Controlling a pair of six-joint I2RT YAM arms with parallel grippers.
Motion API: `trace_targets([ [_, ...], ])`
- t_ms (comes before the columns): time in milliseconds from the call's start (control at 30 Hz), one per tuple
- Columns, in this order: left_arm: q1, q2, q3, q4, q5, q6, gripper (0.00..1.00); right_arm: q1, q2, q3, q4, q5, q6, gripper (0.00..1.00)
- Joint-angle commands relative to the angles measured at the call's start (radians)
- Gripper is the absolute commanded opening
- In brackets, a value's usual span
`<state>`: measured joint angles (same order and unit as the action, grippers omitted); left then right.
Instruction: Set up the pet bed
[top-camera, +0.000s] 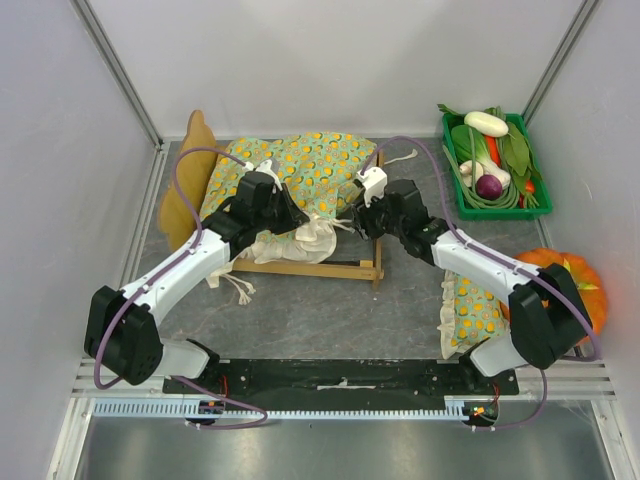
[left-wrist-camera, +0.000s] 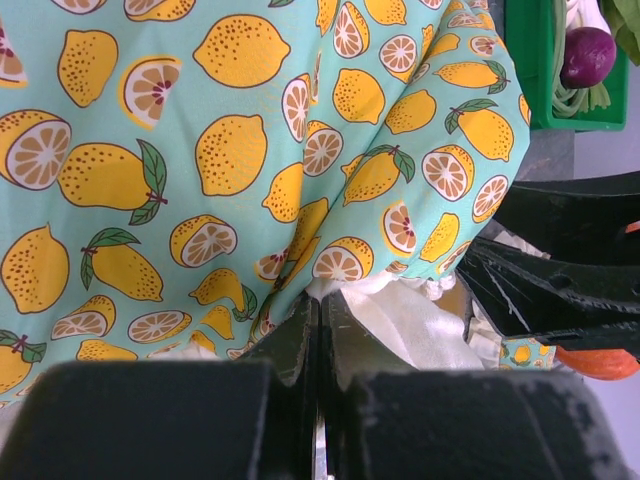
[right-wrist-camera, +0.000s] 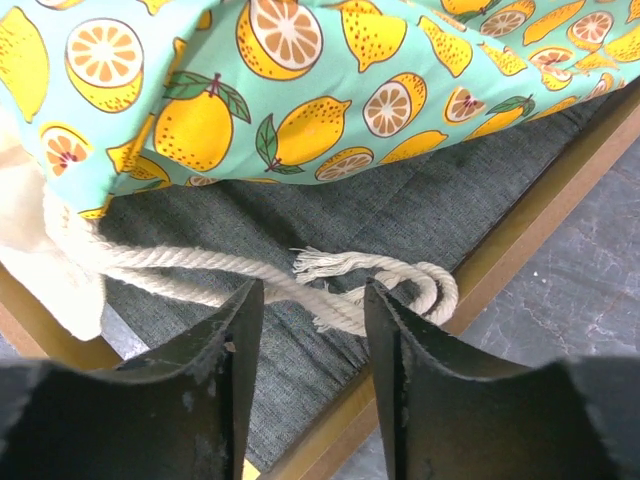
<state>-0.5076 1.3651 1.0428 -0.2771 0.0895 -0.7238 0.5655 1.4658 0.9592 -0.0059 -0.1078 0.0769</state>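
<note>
The pet bed (top-camera: 310, 268) is a light-wood frame with a wavy headboard (top-camera: 185, 195) on the left and a dark grey base (right-wrist-camera: 400, 210). A teal lemon-print blanket (top-camera: 300, 165) covers its far half. The blanket's cream underside lies on the near half. My left gripper (top-camera: 290, 215) is shut on the blanket's near edge (left-wrist-camera: 330, 270), and the folds run to its tips (left-wrist-camera: 318, 300). My right gripper (right-wrist-camera: 312, 290) stands open low over the base, with the blanket's rope (right-wrist-camera: 200, 265) lying just beyond its fingertips, unpinched.
A matching lemon-print pillow (top-camera: 470, 310) lies on the table under my right arm. A green basket of vegetables (top-camera: 455, 200) stands at the back right, and an orange pumpkin (top-camera: 575, 280) sits at the right edge. A loose cord end (top-camera: 240, 290) trails off the bed's near rail.
</note>
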Motion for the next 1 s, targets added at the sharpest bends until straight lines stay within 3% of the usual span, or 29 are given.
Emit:
trace_targets([
  [0,0.012,0.003,0.028,0.038,0.021,0.047,0.02,0.001,0.037,0.044,0.049,-0.02,-0.046,0.5],
  [100,0.015,0.002,0.028,0.038,0.024,0.047,0.02,0.001,0.045,0.044,0.052,-0.052,-0.04,0.53],
  [133,0.015,0.003,0.029,0.039,0.027,0.049,0.02,0.002,0.045,0.038,0.055,-0.052,-0.037,0.59],
  [300,0.02,0.005,0.031,0.044,0.039,0.049,0.02,0.002,0.085,0.039,0.058,-0.053,-0.04,0.57],
  [500,0.024,0.005,0.033,0.047,0.046,0.05,0.02,0.004,0.145,0.065,0.055,-0.059,-0.011,0.44],
  [733,0.034,0.012,0.033,0.055,0.061,0.05,0.02,0.004,0.133,0.073,0.083,-0.258,0.069,0.05],
  [800,0.038,0.014,0.036,0.058,0.067,0.052,0.02,0.005,0.088,0.052,0.106,-0.303,0.107,0.01],
  [967,0.055,0.008,0.034,0.062,0.078,0.055,0.02,0.004,-0.031,0.015,0.095,-0.43,0.193,0.0],
])
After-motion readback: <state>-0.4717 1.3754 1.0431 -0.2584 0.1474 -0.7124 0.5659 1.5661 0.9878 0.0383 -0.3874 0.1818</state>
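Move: The white rope tie I want crosses just under my right fingertips, about 1 cm ahead, 2 cm to the left and 4 cm down. From my right hand, the white ruffle is some 8 cm left and 1 cm back, 3 cm lower. The bed frame's near corner is roughly 8 cm back, 4 cm right and 8 cm below. From my left hand, the rope lies about 9 cm right, 1 cm back, 5 cm lower. I sink my half-open right hand almost 5 cm onto the rope tie, shutting the fingers fully at the bottom to pinch it. Then I swing that hand left and back towards my left hand while rising about 3.5 cm, the wrist turning counter-clockwise and tipping down. My left hand stays put and keeps its pinch on the gathered bedding. ##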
